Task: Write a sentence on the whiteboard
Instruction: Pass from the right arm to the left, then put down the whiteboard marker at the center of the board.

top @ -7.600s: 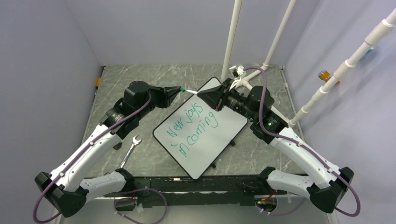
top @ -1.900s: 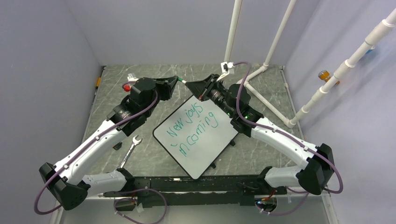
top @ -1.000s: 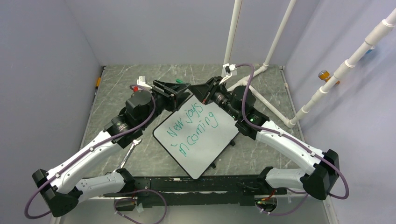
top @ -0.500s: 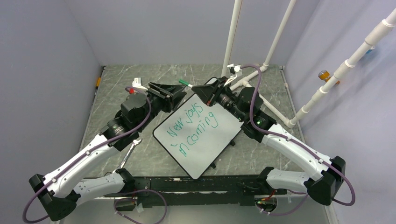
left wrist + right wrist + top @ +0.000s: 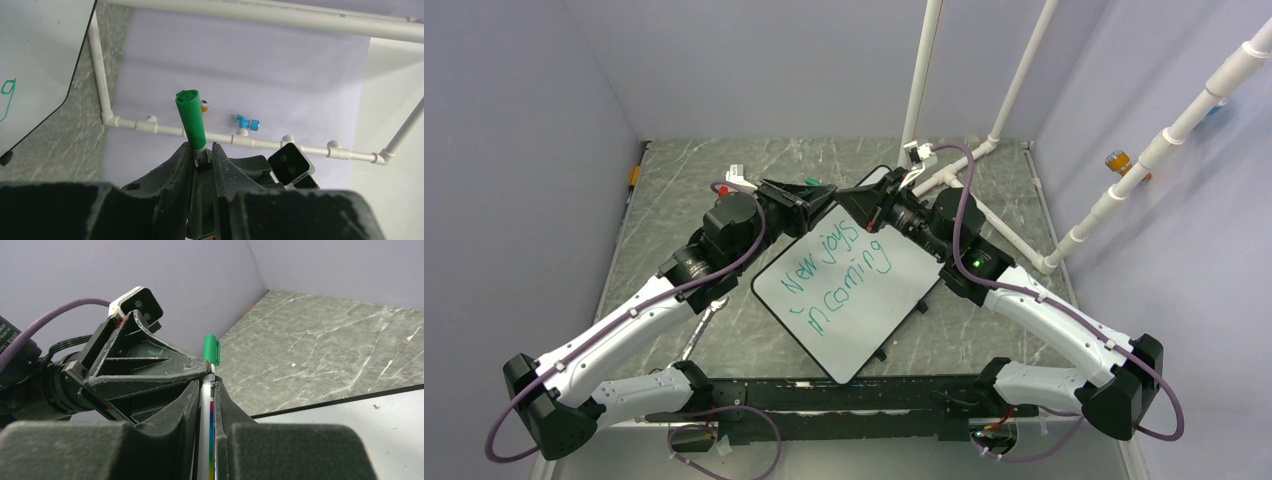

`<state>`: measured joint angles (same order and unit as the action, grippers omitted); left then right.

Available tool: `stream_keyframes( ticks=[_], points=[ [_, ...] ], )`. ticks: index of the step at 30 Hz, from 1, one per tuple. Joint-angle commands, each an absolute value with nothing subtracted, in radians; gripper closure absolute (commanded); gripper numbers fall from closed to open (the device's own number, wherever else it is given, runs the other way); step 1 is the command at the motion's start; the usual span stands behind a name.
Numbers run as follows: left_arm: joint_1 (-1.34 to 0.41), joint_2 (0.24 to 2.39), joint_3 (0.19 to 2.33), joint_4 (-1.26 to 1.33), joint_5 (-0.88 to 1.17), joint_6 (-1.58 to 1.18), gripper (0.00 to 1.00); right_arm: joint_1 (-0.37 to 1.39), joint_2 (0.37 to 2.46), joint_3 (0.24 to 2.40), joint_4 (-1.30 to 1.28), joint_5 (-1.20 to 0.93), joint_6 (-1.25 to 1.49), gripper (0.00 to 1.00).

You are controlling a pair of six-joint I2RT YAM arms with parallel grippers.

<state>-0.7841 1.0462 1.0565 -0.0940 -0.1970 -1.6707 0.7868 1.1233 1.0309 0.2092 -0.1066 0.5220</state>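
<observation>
The whiteboard [image 5: 864, 320] lies tilted on the marble table, and the sentence [image 5: 836, 268] is on it in green: "New joys incoming". Above its far corner the two grippers meet tip to tip. My right gripper [image 5: 852, 197] [image 5: 207, 385] is shut on the white barrel of a marker [image 5: 211, 350] with a green cap. My left gripper [image 5: 816, 192] [image 5: 202, 150] comes from the other side. Its jaws are closing in around the same marker [image 5: 190, 117] just below the cap, which sticks out past them. A board corner [image 5: 35, 60] shows in the left wrist view.
A wrench [image 5: 696, 338] lies left of the board, partly under my left arm. A white pipe frame [image 5: 984, 150] [image 5: 240, 137] stands at the back right, with a blue fitting [image 5: 247, 121] on it. Grey walls close in on three sides.
My left gripper has swung right onto the marker's capped end and is closing its jaws around it. The right gripper has kept its grip and barely shifted.
</observation>
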Motion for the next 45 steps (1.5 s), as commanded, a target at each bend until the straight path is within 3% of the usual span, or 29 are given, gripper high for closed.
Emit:
stream_keyframes(
  ticks=[1, 7, 11, 15, 17, 29, 32, 45],
  points=[
    [-0.782, 1.056, 1.085, -0.042, -0.178, -1.697, 0.78, 0.791, 1.089, 1.028, 0.215, -0.122, 0.484, 1.00],
    [-0.778, 1.069, 1.077, -0.032, -0.169, -1.711, 0.83, 0.791, 1.072, 1.016, 0.206, -0.122, 0.453, 1.00],
    [-0.779, 1.071, 1.071, -0.018, -0.167, -1.707, 1.00, 0.791, 1.061, 1.009, 0.200, -0.121, 0.437, 1.00],
    [-0.778, 1.071, 1.064, -0.009, -0.167, -1.701, 1.00, 0.791, 1.057, 1.019, 0.180, -0.115, 0.425, 1.00],
    [-0.778, 1.070, 1.064, -0.008, -0.167, -1.695, 1.00, 0.790, 1.056, 1.026, 0.165, -0.108, 0.419, 0.91],
    [-0.765, 1.010, 1.072, -0.102, -0.239, -1.617, 1.00, 0.791, 1.012, 1.094, 0.022, -0.089, 0.388, 0.14],
    [-0.744, 0.983, 1.102, -0.206, -0.264, -1.584, 1.00, 0.790, 0.982, 1.093, -0.008, -0.078, 0.387, 0.02],
    [-0.714, 0.772, 1.290, -0.648, -0.620, -1.062, 1.00, 0.792, 0.867, 1.070, -0.140, 0.037, 0.368, 0.00]
  ],
)
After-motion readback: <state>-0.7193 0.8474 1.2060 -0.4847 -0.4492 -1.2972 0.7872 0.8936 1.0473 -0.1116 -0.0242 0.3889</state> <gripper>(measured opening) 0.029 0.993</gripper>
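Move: The marker is already between the left fingers, its middle about 1 cm to the right of that hand and 2 cm below, with the green cap sticking out beyond them. The right gripper still holds the marker about at its middle, 0 cm off. From the left hand, the whiteboard's middle is roughly 5 cm ahead, 3 cm right and 38 cm down; the wrench is some 5 cm back, 28 cm left and 38 cm down. Finish closing the left fingers on the marker just behind its cap while the right gripper keeps its hold. Only then open the right gripper wide and back it off about 6 cm right and some 3 cm back. With the marker pinched, sweep the left gripper left, gathering speed, for about 11 cm, rising a little at the end and rolling its left side up while turning counter-clockwise. ##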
